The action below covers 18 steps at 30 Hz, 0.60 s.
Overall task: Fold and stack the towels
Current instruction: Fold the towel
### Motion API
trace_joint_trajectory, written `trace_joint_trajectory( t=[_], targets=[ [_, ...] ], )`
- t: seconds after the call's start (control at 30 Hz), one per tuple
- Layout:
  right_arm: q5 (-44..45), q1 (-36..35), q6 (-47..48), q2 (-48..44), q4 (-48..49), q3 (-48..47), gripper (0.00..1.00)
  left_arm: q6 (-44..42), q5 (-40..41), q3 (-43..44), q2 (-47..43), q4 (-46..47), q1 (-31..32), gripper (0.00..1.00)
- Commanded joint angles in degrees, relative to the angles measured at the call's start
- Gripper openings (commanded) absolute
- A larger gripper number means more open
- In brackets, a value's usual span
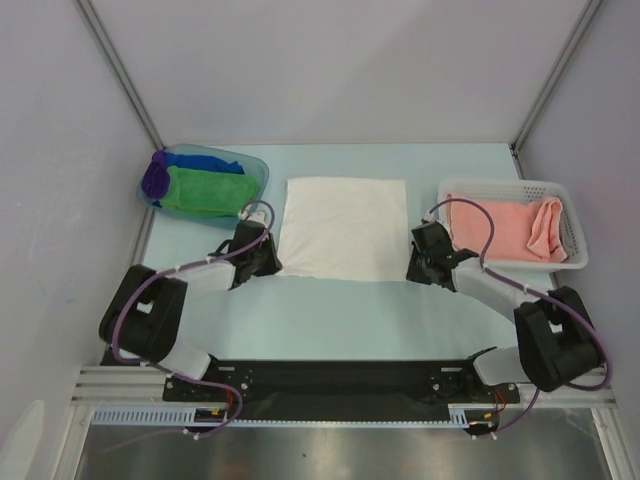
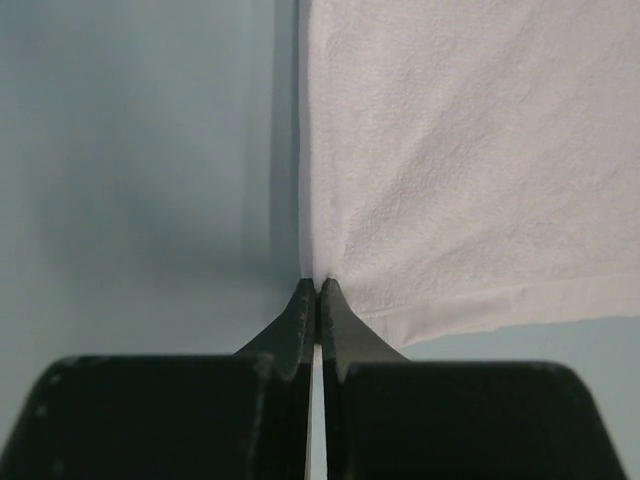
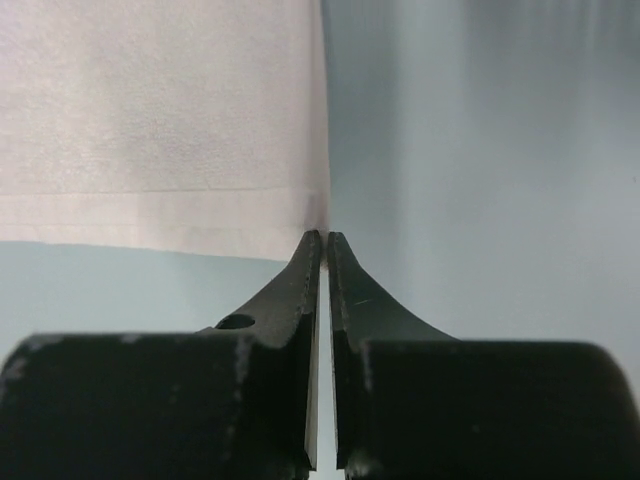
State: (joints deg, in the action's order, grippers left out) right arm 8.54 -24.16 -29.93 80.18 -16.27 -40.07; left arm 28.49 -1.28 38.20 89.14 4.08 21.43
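Observation:
A white towel (image 1: 345,228) lies spread flat in the middle of the table. My left gripper (image 1: 272,262) is shut on its near left corner; in the left wrist view the cloth (image 2: 470,150) puckers where the closed tips (image 2: 317,283) pinch its edge. My right gripper (image 1: 413,262) is shut on the near right corner, and the right wrist view shows the towel's hem (image 3: 160,110) meeting the closed tips (image 3: 326,236). Green (image 1: 205,192), blue (image 1: 212,161) and purple (image 1: 155,180) towels lie in a tub, and a salmon pink towel (image 1: 505,228) lies in a basket.
The translucent blue tub (image 1: 252,164) stands at the back left, just beyond my left arm. The white mesh basket (image 1: 500,186) stands at the right, close behind my right arm. Grey walls close in the table on three sides.

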Motion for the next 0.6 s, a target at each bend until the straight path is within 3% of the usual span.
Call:
trace_joint_trajectory(
  t=[0.0, 0.23, 0.33, 0.37, 0.4, 0.43, 0.5, 0.57],
  targets=[
    [-0.6, -0.9, 0.2, -7.4, -6.0, 2.1, 0.03, 1.1, 1.1, -5.8, -11.2, -10.0, 0.5, 0.00],
    [-3.3, -4.0, -5.6, -21.3, -13.7, 9.0, 0.09, 9.8, -1.6, -14.9, -34.6, -18.5, 0.9, 0.01],
    [-4.1, -6.6, -9.1, -26.2, -16.6, 9.9, 0.26, 11.9, -1.5, -16.3, -41.8, -22.3, 1.4, 0.17],
    [-3.1, -7.9, -9.6, -27.0, -17.1, 9.6, 0.30, 11.9, -1.3, -16.1, -42.6, -23.5, 1.4, 0.30],
    [-2.7, -8.4, -10.7, -28.4, -17.4, 9.3, 0.41, 11.6, -1.1, -15.9, -43.2, -23.7, 1.4, 0.37],
    [-2.4, -8.5, -11.0, -28.8, -18.0, 8.1, 0.46, 11.2, -0.8, -15.1, -43.2, -24.7, 1.4, 0.43],
    [-1.1, -8.5, -10.5, -28.5, -17.8, 6.1, 0.58, 10.3, -1.2, -13.2, -42.1, -25.7, 1.4, 0.47],
    [2.3, -8.4, -8.9, -26.3, -17.7, 0.9, 0.63, 10.0, -0.5, -11.1, -40.8, -26.3, 1.4, 0.49]
  ],
)
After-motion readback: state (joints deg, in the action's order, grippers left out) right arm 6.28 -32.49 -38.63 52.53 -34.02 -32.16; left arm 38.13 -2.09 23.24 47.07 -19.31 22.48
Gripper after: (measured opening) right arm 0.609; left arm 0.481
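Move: The white towel's middle lies about 13 cm ahead and 19 cm right of the left hand, and some 13 cm ahead and 18 cm left of the right hand. Its near corners are already pinched in the two hands, low over the table. The green towel in its basket is roughly 25 cm ahead and 20 cm left of the left hand. The white basket is about 15 cm ahead and 28 cm right of the right hand. The white towel, still gripped at its two near corners, is drawn back across the table towards the arms. The left hand goes about 11 cm back, drifting some 3 cm left; the right hand goes about 9 cm back. Both rise 4 to 5 cm on the way, and late in the pull the fingers open to about half and let go of the corners. ##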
